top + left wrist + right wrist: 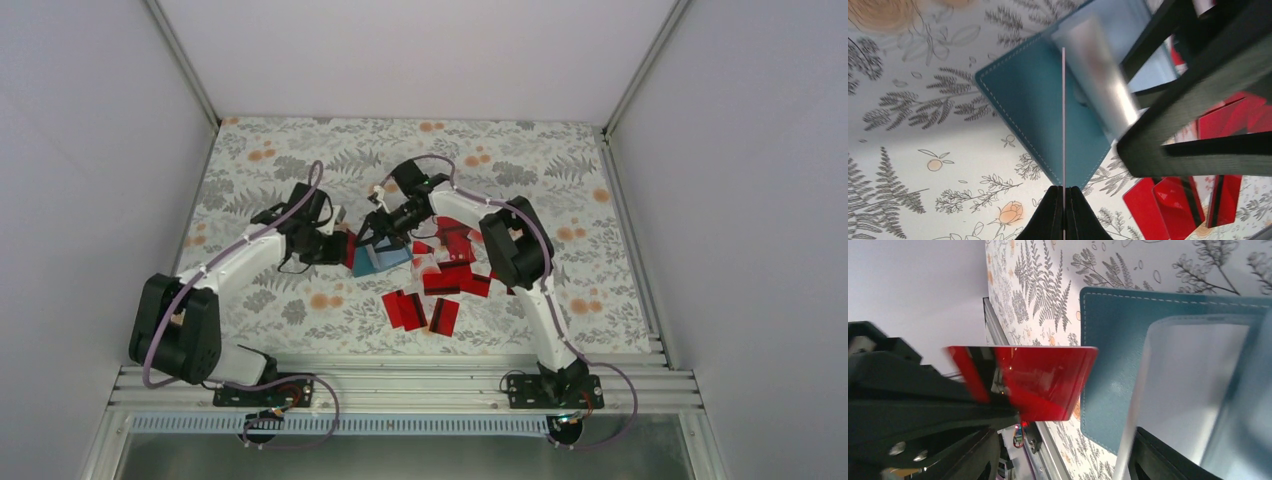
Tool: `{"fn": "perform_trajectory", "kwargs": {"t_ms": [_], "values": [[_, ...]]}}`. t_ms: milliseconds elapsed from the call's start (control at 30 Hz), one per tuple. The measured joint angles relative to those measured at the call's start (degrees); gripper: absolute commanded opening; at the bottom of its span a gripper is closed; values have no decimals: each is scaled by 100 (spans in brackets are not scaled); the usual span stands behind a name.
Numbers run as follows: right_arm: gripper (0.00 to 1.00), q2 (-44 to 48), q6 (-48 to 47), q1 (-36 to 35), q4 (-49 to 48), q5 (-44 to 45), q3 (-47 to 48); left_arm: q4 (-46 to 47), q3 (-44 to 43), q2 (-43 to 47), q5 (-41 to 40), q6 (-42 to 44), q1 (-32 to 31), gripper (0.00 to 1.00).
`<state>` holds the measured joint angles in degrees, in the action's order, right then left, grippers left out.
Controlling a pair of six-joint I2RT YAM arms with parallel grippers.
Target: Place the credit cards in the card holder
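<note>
The teal card holder (385, 260) lies on the patterned table, with its clear inner flap (1188, 385) lifted. My left gripper (338, 243) is shut on a red credit card (1048, 380) just left of the holder. In the left wrist view that card (1063, 125) shows edge-on as a thin pale line over the holder (1033, 105). My right gripper (385, 228) hangs over the holder with its jaws apart. One of its fingers (1168, 460) is against the clear flap. More red credit cards (455, 268) lie scattered to the right.
Two more red cards (405, 308) lie nearer the front edge, with another one (443, 315) beside them. White walls close in the table on three sides. A metal rail (400, 375) runs along the near edge.
</note>
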<state>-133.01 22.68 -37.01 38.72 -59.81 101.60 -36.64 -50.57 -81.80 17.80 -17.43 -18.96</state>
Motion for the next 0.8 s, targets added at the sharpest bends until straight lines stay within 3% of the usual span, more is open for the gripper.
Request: {"fn": "perform_trajectory", "kwargs": {"t_ms": [433, 800], "values": [[65, -232, -26, -175, -103, -527, 433, -225, -529, 868, -374, -142, 87, 2], [64, -439, -22, -295, -205, -706, 597, -173, -634, 955, -306, -284, 216, 2]]}}
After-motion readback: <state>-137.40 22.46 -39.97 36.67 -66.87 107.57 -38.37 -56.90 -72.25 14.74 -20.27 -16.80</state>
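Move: The open card holder's middle is about 7 cm to the right of the left hand, 3 cm ahead and 7 cm below; from the right hand it is roughly 3 cm right, 1 cm ahead and 7 cm down. The red card in the left fingers is some 4 cm left of the right hand and 2 cm back, about level with it. Two loose cards lie around 12 cm back and 8 cm right of the right hand, and a small one is 13 cm right and 3 cm ahead. The left hand, still pinching the red card, lifts it up and away from the card holder by about 8 cm, drifting some 3 cm forward while its downward-pointing fingers swing forward, and eases off near the end. Meanwhile the right hand, fingers staying open, slides about 3.5 cm left and slightly back over the holder's left cover towards its outer edge, rising a couple of centimetres, then starting to sink again, past the clear sleeve that stood by its fingertip. ##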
